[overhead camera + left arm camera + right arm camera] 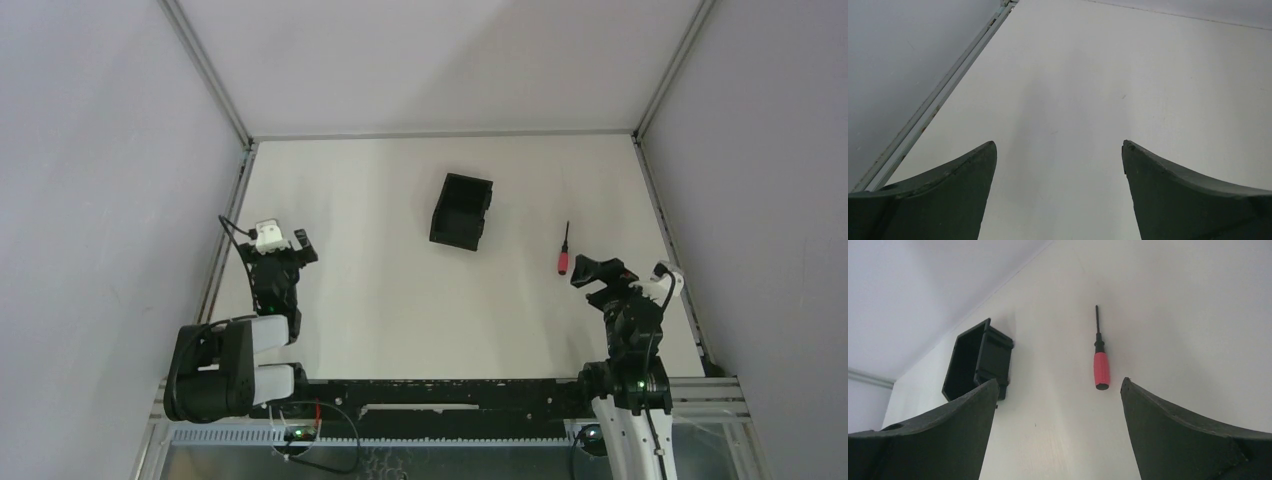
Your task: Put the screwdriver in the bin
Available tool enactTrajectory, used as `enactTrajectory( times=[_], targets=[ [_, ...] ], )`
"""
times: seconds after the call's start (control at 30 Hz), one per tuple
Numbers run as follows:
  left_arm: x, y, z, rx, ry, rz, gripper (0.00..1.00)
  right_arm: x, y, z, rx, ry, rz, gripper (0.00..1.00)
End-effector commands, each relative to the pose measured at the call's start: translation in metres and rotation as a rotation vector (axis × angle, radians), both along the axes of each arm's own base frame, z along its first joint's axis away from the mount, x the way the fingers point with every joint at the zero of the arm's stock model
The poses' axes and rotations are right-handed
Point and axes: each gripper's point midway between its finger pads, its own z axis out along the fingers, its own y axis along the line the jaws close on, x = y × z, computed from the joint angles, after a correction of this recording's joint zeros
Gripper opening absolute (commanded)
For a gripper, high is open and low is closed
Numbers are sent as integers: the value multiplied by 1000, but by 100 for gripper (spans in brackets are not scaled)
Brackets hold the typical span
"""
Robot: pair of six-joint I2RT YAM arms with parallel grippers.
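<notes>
The screwdriver [563, 254], red handle and thin dark shaft, lies flat on the white table at the right, shaft pointing away from me. In the right wrist view the screwdriver [1101, 368] lies just ahead of my fingers. The black bin [461, 211] stands near the table's middle, left of the screwdriver; it also shows in the right wrist view [979, 359]. My right gripper [596, 276] is open and empty, just near of the handle. My left gripper [292, 248] is open and empty at the far left, over bare table.
A metal frame rail [228, 240] runs along the table's left edge, close to my left gripper, and another rail [662, 225] along the right edge. Grey walls enclose the table on three sides.
</notes>
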Motion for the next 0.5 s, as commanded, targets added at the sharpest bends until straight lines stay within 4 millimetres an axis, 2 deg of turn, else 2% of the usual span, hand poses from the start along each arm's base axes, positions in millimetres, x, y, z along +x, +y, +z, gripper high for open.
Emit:
enactTrajectory(
  times=[0.0, 0.13, 0.2, 0.27, 0.4, 0.43, 0.47],
  targets=[
    [10, 1, 25, 20, -71, 1, 100, 3, -12, 24, 99, -58, -108, 100],
    [10, 1, 25, 20, -71, 3, 100, 6, 15, 72, 8, -204, 86, 100],
    [10, 1, 25, 20, -71, 2, 100, 11, 22, 99, -8, -278, 125, 100],
    [10, 1, 25, 20, -70, 3, 100, 20, 24, 120, -27, -281, 145, 100],
    [10, 1, 25, 21, -70, 1, 100, 55, 20, 132, -94, -58, 144, 99],
    [10, 1, 25, 21, -71, 2, 100, 65, 17, 142, -125, -3, 136, 99],
    [10, 1, 25, 20, -71, 2, 100, 79, 14, 134, -146, 99, 140, 100]
  ],
)
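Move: The screwdriver lies flat on the table straight ahead of the open right hand, its middle about 17 cm farther out and 16 cm lower, with the red handle toward the robot. The bin stands beyond and to its left, some 28 cm ahead of that hand, 24 cm to the left and 12 cm lower. From the left hand the screwdriver is roughly 60 cm to the right, 6 cm ahead and 11 cm down. Still out of reach, the screwdriver is left lower and lower as the right hand climbs about 12 cm, slowly at first and then fast, and late in the rise pushes forward some 5 cm over the table. The wrist tips up a little and mostly comes back, swinging slightly counter-clockwise; the fingers stay wide open and touch nothing. ##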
